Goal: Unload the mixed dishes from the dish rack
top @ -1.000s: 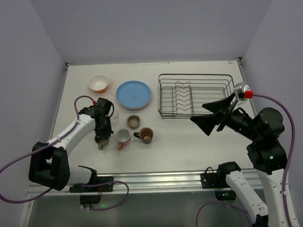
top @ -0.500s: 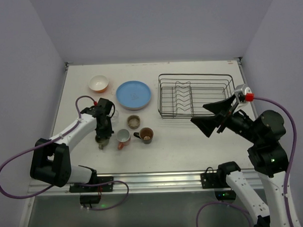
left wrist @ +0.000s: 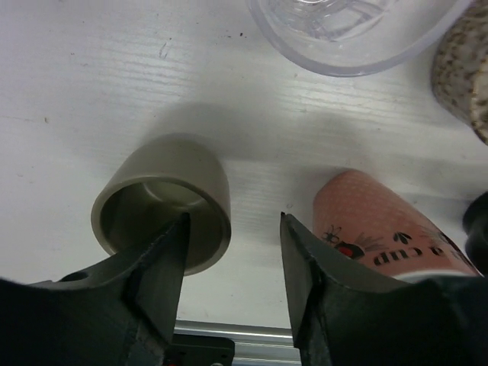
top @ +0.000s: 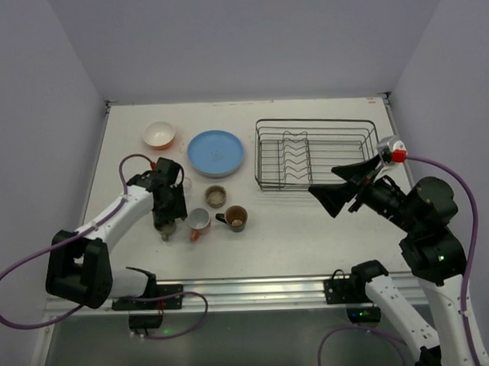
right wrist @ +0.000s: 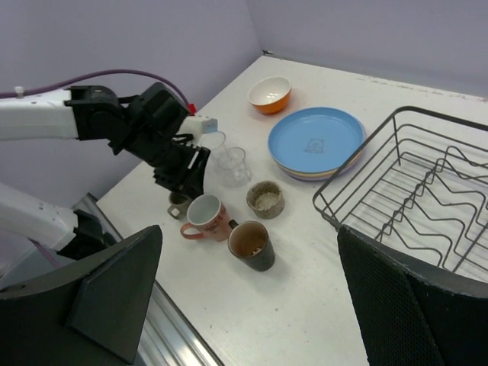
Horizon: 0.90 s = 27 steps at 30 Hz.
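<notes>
The olive mug (left wrist: 160, 202) stands upright on the table, and my left gripper (left wrist: 233, 221) hangs just over it, open. One finger (left wrist: 164, 267) crosses the mug's rim; the mug's wall lies between the jaws. The pink mug (left wrist: 374, 221) stands close on the other side. From above, the left gripper (top: 167, 220) is left of the pink mug (top: 199, 221), brown mug (top: 236, 218) and beige mug (top: 216, 195). My right gripper (top: 322, 182) hovers wide open, holding nothing, near the dish rack (top: 316, 152), whose prongs stand bare.
A stack of plates with a blue one on top (top: 215, 153) and an orange bowl (top: 159, 135) sit at the back left. Two clear glasses (right wrist: 238, 164) stand beside the left wrist. The aluminium rail (top: 248, 291) runs along the near edge.
My left gripper's jaws have opened and let go of the olive mug, which stays standing on the table. The right arm has barely shifted.
</notes>
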Tool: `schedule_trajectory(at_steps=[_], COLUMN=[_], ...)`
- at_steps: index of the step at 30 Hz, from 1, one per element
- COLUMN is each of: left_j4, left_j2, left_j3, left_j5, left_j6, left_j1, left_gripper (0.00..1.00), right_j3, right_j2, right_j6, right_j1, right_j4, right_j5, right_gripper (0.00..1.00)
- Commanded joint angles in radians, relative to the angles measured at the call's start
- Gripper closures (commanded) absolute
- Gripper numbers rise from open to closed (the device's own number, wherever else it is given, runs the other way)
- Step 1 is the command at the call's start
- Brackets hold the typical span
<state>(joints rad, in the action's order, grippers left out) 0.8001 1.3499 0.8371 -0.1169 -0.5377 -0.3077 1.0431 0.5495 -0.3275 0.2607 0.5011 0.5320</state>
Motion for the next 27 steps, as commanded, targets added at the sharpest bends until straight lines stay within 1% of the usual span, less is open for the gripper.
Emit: schedule_trajectory(at_steps=[1,3,4,6,7,9,10,12,13,14,17,20,22,23,25,27], left_j4=[-0.035,-0.047,-0.050,-0.050,-0.049,-0.042,-0.042,-0.038,-0.039,-0.044,-0.055,-0.058,-0.041,-0.033,-0.015,0.017], left_j2=[-0.104,-0.150,-0.199,-0.250,-0.299,-0.345,-0.392,-0.432,-0.469,-0.486,-0.554,-0.627,-0.682,-0.699,-0.742,-0.762], left_j3=[0.016,0.019,0.022,0.042,0.051,0.088,0.098,0.134,0.144,0.157,0.172,0.172,0.183,0.191,0.201,0.217], left_j5=[0.034,0.054,0.059,0.060,0.057,0.030,0.013,-0.064,-0.088,-0.142,-0.232,-0.303,-0.325,-0.332,-0.346,-0.343], left_j6=[0.011,0.022,0.025,0.038,0.042,0.062,0.070,0.088,0.097,0.113,0.140,0.194,0.200,0.218,0.225,0.245], left_j1=[0.002,0.004,0.002,0.004,0.004,0.004,0.004,0.004,0.004,0.004,0.004,0.004,0.004,0.004,0.004,0.004], left_gripper=[0.44,0.39,0.35,0.31,0.28,0.27,0.25,0.23,0.20,0.00,0.00,0.00,0.00,0.00,0.00,0.00], right_j3=[0.029,0.037,0.038,0.044,0.046,0.046,0.046,0.049,0.048,0.044,0.023,0.008,0.015,0.023,0.041,0.069], right_j2=[0.035,0.059,0.069,0.092,0.098,0.113,0.116,0.116,0.107,0.096,0.044,-0.014,-0.029,-0.031,-0.036,-0.040], right_j6=[0.036,0.050,0.059,0.062,0.071,0.076,0.082,0.084,0.082,0.079,0.071,0.051,0.048,0.047,0.029,0.028], right_j1=[0.011,0.012,0.014,0.014,0.014,0.015,0.015,0.026,0.032,0.038,0.063,0.072,0.072,0.074,0.080,0.080], right_j4=[0.028,0.053,0.062,0.082,0.088,0.103,0.108,0.126,0.131,0.134,0.140,0.163,0.215,0.262,0.296,0.350], right_j5=[-0.102,-0.174,-0.202,-0.286,-0.308,-0.349,-0.384,-0.434,-0.491,-0.524,-0.605,-0.600,-0.604,-0.625,-0.656,-0.673], right_gripper=[0.01,0.01,0.01,0.01,0.01,0.01,0.01,0.01,0.01,0.01,0.01,0.01,0.01,0.01,0.01,0.01])
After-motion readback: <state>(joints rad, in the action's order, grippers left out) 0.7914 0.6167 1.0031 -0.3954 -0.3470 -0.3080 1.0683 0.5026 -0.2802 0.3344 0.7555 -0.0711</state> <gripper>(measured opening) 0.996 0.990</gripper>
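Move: The olive mug's middle stands about 4 cm left of the left hand and some 3 cm below it, with the half-open fingers straddling its right wall. The red-and-white cup is about 8 cm to that hand's right, a glass some 12 cm ahead and 4 cm right, and the speckled cup about 8 cm ahead and 13 cm right. From the right hand, the olive mug lies roughly 47 cm left, 6 cm ahead and 35 cm below. The left fingers come free of the olive mug's right wall and spread fully as the hand rises some 23 cm, its tips swinging up by about 50 degrees until they point mostly forward. It leans slightly forward, then draws back and moves left. The empty right hand, still open, shifts about 8 cm right, dipping and going forward before easing back, and turns clockwise some 30 degrees. ##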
